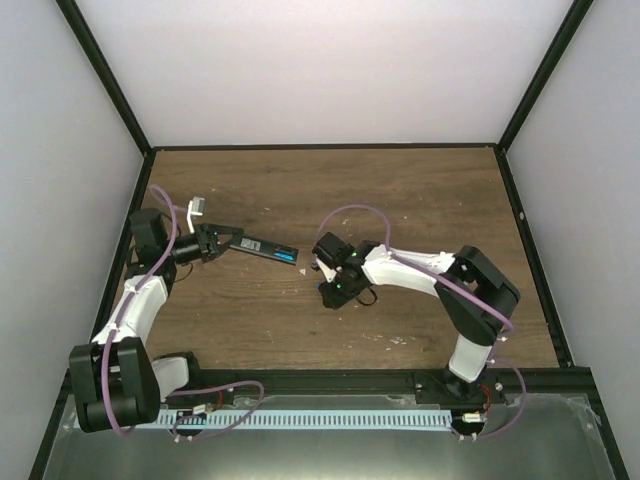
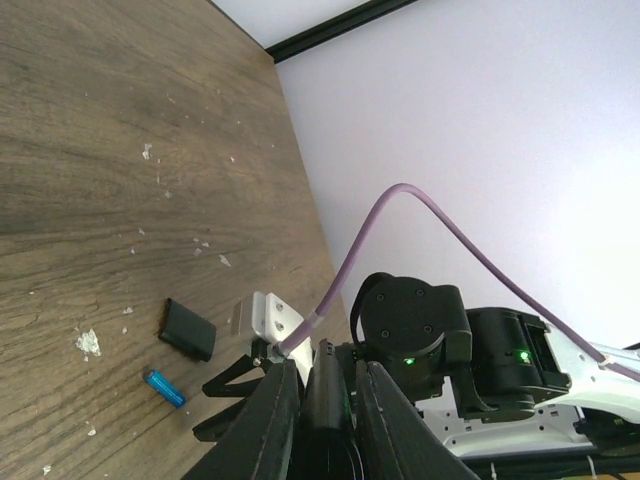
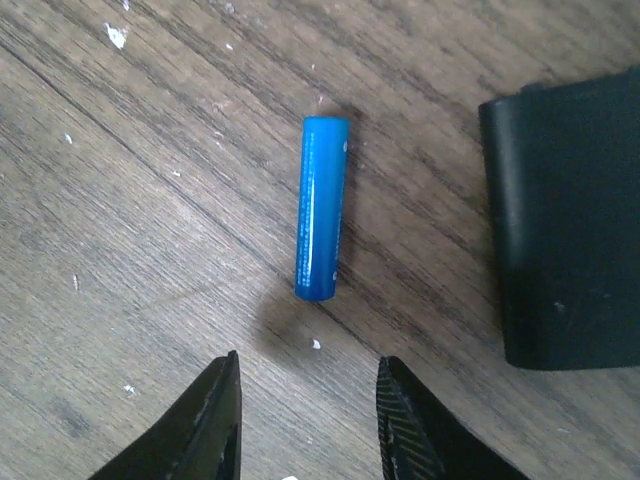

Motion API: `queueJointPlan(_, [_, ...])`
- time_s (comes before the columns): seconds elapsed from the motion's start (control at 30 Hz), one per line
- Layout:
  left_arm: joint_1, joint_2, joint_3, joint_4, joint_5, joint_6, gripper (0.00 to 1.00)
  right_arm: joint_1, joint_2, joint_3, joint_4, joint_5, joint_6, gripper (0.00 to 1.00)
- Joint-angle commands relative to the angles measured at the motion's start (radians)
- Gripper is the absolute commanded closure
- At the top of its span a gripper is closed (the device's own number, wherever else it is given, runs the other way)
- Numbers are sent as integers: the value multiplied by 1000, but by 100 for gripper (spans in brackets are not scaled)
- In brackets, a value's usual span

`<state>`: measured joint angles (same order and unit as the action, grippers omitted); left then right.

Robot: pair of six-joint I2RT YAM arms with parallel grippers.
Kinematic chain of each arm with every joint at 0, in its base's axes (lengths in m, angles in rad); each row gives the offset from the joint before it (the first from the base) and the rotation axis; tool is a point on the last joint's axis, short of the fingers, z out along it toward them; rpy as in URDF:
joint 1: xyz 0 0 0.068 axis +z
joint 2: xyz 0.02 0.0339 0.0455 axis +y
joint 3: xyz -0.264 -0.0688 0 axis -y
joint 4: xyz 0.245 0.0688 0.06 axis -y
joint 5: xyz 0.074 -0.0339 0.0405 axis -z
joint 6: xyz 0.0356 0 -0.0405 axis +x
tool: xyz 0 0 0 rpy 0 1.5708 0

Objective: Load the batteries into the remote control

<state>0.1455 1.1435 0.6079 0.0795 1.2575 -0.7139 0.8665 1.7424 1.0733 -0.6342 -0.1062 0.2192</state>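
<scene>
My left gripper is shut on one end of the remote control, a slim black bar held well above the table and pointing right; a blue patch shows at its free end. In the left wrist view the remote control sits clamped between the two fingers. One blue battery lies on the wood beside the short black cover piece. My right gripper hovers just short of that battery, open, with nothing between its fingers. The same battery and cover also appear in the left wrist view.
Small white specks are scattered over the wooden table. A black frame and pale walls border the table on three sides. The right arm reaches in from the near right toward the middle.
</scene>
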Motion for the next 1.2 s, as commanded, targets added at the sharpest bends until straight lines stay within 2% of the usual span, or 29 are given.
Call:
queueJointPlan(0.0, [4,-11,18,7,-5,0,100,6,7,37,44,32,-31,71])
queueJointPlan(0.7, [4,-13,10,13,-20,-8,100,6,76,34,122,31,-44,76])
queueJointPlan(1.17, [4,-9,6,18,-18,-10,100,6,84,4,119,70,-72,97])
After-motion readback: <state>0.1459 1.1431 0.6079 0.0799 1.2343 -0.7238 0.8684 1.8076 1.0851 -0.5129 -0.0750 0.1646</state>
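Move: The loose blue battery lies on the table about 3 cm ahead of the right hand and 3 cm to its left, some 1 cm below the fingertip point. The black battery cover is roughly 6 cm ahead of this hand and 2 cm to its right; a white paint patch is about 8 cm ahead and 7 cm left. From the left hand, which holds the remote aloft, the battery is some 17 cm to the right, 4 cm back and 20 cm down. Forward and to its left in about equal parts, nearly 3 cm altogether, the right hand slides low over the table towards the loose battery's near end, sinking about 1 cm on the way, fingers pointing down and part open. As it eases to a stop the fingers close and pinch the battery by its sides near that end. The left hand keeps holding the remote still. ##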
